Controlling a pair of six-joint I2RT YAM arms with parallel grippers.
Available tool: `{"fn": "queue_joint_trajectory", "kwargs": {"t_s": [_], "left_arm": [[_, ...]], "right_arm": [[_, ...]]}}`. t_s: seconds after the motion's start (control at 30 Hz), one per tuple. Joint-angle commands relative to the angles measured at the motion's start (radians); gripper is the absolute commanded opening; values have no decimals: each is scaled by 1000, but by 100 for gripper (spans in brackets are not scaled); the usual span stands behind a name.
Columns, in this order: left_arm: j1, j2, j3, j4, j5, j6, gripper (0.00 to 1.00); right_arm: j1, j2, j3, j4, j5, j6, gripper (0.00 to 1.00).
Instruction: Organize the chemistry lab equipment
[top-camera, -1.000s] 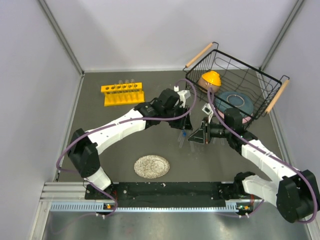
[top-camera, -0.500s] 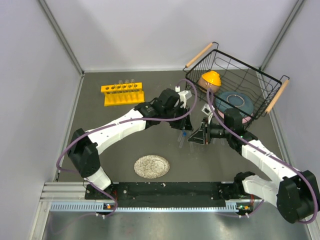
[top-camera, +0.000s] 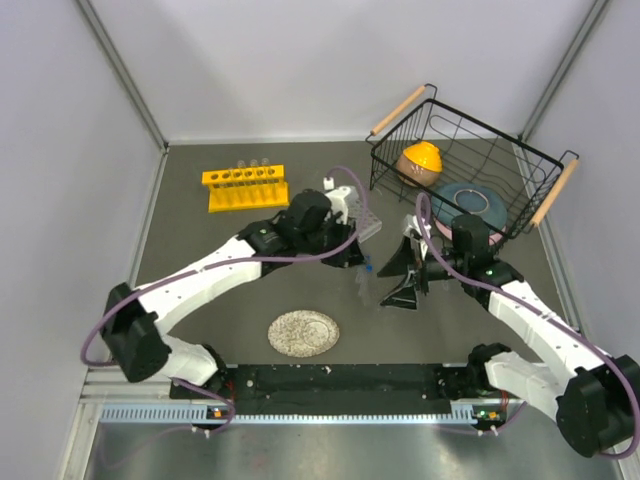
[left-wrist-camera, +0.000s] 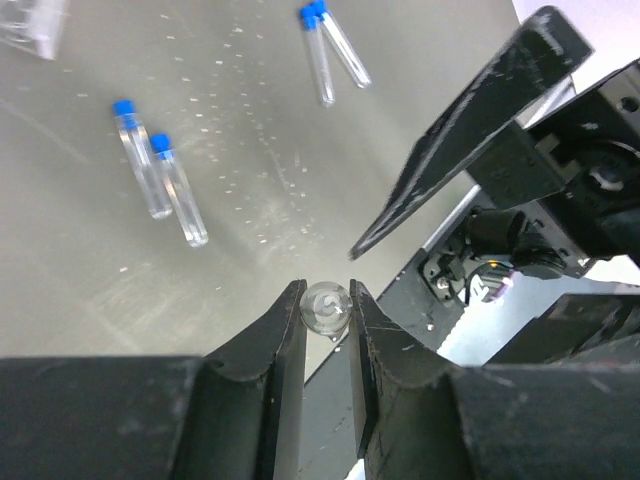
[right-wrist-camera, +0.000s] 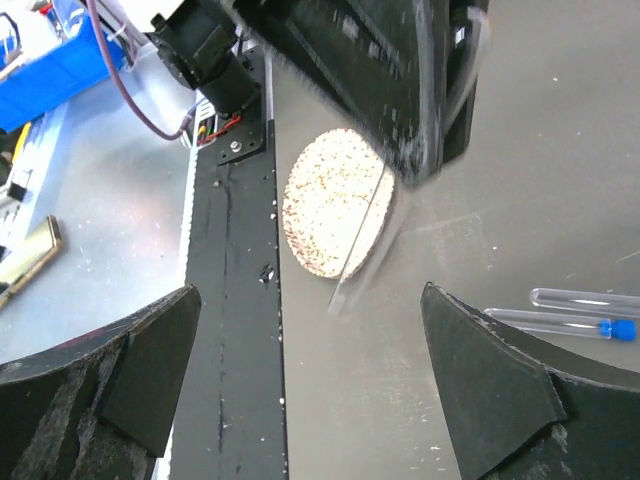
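Observation:
My left gripper (left-wrist-camera: 326, 318) is shut on a thin clear glass test tube (left-wrist-camera: 326, 305), seen end-on between the jaws. In the right wrist view that tube (right-wrist-camera: 362, 245) hangs slanted from the left gripper (right-wrist-camera: 425, 160), above the table. My right gripper (right-wrist-camera: 325, 385) stands wide open beside it with nothing between its fingers (top-camera: 396, 264). Blue-capped vials (left-wrist-camera: 140, 158) lie flat on the grey table in two pairs, the other pair (left-wrist-camera: 335, 48) farther off. The yellow tube rack (top-camera: 245, 187) stands at the back left. The clear grid rack (top-camera: 364, 223) sits behind the left gripper (top-camera: 350, 256).
A black wire basket (top-camera: 520, 190) with wooden handles stands at the back right, holding bowls. The round speckled plate (top-camera: 303, 333) lies near the front, left of the right gripper (top-camera: 383, 289). The black base rail (right-wrist-camera: 235, 300) runs along the near edge.
My right gripper has opened wide and let go of the test tube. The left arm has drawn back to the left with the tube still in its jaws.

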Motion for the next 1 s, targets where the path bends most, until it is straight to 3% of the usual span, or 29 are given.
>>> {"fn": "queue_joint_trajectory", "kwargs": {"t_s": [0.0, 0.27, 0.5, 0.73, 0.97], "left_arm": [[50, -167, -79, 54, -110, 29, 2], [300, -437, -247, 40, -213, 89, 3], [533, -520, -316, 72, -348, 148, 4], [682, -483, -334, 218, -485, 187, 5], [786, -279, -262, 339, -563, 229, 5]], "right_arm": [[-23, -44, 60, -67, -63, -147, 93], [-98, -89, 78, -125, 16, -206, 93], [-126, -96, 89, -165, 81, -250, 94], [-138, -104, 92, -184, 101, -276, 95], [-140, -107, 93, -198, 121, -293, 95]]}}
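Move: The test tube pinched in my left hand is bound for the yellow rack, whose middle lies roughly 32 cm ahead of that hand, 30 cm to its left and 16 cm lower. The clear block rack sits about 23 cm ahead and 3 cm right; the nearer blue-capped tubes lie some 7 cm ahead and 5 cm right, on the table. From my right hand the yellow rack is about 37 cm ahead and 40 cm left. I keep the tube pinched and sweep my left hand fast to the left, about 33 cm, while reaching forward some 14 cm, towards the yellow rack. It arches up a few cm, then sinks partway, and the wrist swings about 60 degrees counter-clockwise so the fingers point forward. My right hand, already open, eases right and a little forward, away from the handover spot. ##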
